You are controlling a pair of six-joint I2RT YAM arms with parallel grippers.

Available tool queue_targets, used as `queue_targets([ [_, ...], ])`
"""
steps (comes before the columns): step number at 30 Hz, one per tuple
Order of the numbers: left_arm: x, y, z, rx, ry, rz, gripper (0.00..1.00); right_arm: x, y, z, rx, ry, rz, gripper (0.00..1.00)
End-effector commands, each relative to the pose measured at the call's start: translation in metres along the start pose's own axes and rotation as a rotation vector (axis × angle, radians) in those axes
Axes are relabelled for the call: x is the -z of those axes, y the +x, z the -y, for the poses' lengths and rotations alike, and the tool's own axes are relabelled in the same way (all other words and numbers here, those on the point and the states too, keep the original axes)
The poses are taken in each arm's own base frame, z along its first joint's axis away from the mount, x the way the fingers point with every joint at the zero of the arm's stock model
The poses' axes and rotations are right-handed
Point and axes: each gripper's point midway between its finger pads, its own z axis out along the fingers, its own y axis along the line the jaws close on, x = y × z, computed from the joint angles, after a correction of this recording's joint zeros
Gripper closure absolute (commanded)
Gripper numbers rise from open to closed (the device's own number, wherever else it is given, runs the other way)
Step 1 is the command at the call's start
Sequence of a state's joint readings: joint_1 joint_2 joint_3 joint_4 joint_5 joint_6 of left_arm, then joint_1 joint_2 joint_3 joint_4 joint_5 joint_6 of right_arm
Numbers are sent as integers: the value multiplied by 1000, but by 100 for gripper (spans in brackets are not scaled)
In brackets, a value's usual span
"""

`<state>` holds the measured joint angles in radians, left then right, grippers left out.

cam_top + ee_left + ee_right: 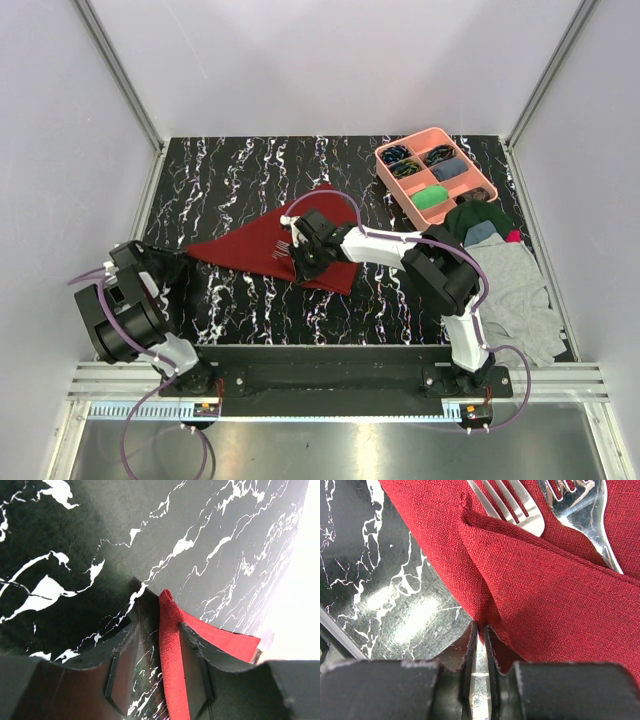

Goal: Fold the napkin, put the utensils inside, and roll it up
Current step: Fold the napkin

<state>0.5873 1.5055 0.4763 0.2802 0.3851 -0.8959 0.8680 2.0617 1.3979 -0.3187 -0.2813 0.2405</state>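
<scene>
The maroon napkin (250, 250) lies folded into a triangle on the black marbled table. Silvery utensils (283, 243) lie on it. The right wrist view shows two forks (520, 510) with a flap of the napkin (560, 605) folded over their handles. My right gripper (303, 262) is at the napkin's near edge; its jaws (481, 626) stand a sliver apart, with the cloth's folded edge pinched at their tips. My left gripper (170, 262) is at the napkin's left corner. Its jaws (157, 627) straddle that corner (170, 645), which lies against the right finger with a gap to the left one.
A pink compartment tray (410, 139) with small items stands at the back right. A pile of grey, green and blue clothes (510, 280) lies along the right side. Grey walls enclose the table on three sides.
</scene>
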Motion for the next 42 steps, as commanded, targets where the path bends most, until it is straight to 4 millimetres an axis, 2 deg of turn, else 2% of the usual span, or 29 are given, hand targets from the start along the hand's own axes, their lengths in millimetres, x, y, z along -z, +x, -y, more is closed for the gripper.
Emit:
queue_targets([
  [1,-5,-3,2,-25,-7,10,57,6,-18,-18,27,-55,47,84],
  [5,-6,-4,4,-39,-9,14,58,6,-19,-19,27,-56,49,84],
  [11,-9,-3,8,-66,-12,12,74,7,-18,-19,29,-57,48,84],
  [17,-11,-6,8,-76,-24,15,81,7,-18,-20,29,-60,47,84],
  [21,-13,-8,9,-88,-31,12,90,9,-20,-22,32,-69,51,84],
  [23,-14,-10,7,-98,-46,16,100,11,-21,-24,42,-81,53,84],
  [26,-15,-9,7,-108,-45,11,100,14,-23,-28,56,-97,57,80],
  [29,-14,-7,12,-133,-30,9,100,19,-24,-35,76,-132,63,72],
  [32,-10,-4,24,-172,2,14,100,30,-26,-43,96,-162,75,62],
  [35,-4,0,45,-234,50,18,100,53,-35,-53,114,-177,123,54],
  [36,0,4,57,-267,78,22,100,58,-37,-55,114,-178,134,53],
  [38,4,8,72,-316,116,25,100,66,-40,-52,105,-155,156,49],
  [39,8,17,86,-354,152,18,100,74,-44,-54,105,-150,176,48],
  [41,13,27,103,-417,198,17,100,85,-50,-44,70,-114,209,46],
  [42,17,41,116,-458,239,1,100,89,-52,-39,53,-101,220,46],
])
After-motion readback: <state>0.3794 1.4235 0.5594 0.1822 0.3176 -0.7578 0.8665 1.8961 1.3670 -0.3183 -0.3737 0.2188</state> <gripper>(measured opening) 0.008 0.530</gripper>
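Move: The napkin's left corner stands just off the left fingertips, about 1 cm ahead, 1 cm to the right and 1 cm below, between the half-open fingers. The two fork heads lie level with the left hand, some 23 cm to its right. The right hand's nearly shut fingertips are on the napkin's near edge, right at its hand point; from it the left corner is about 26 cm left and 6 cm ahead, the fork heads 7 cm ahead and 3 cm left. The napkin's left corner is pinched as the left fingers ease about 1 cm down and shut fully on it; the left hand then carries it rightward about 4 cm, rising as much and edging forward, turning slightly clockwise. The right hand first keeps its place at the near edge, then opens its fingers to about half and lifts some 7 cm clear. ##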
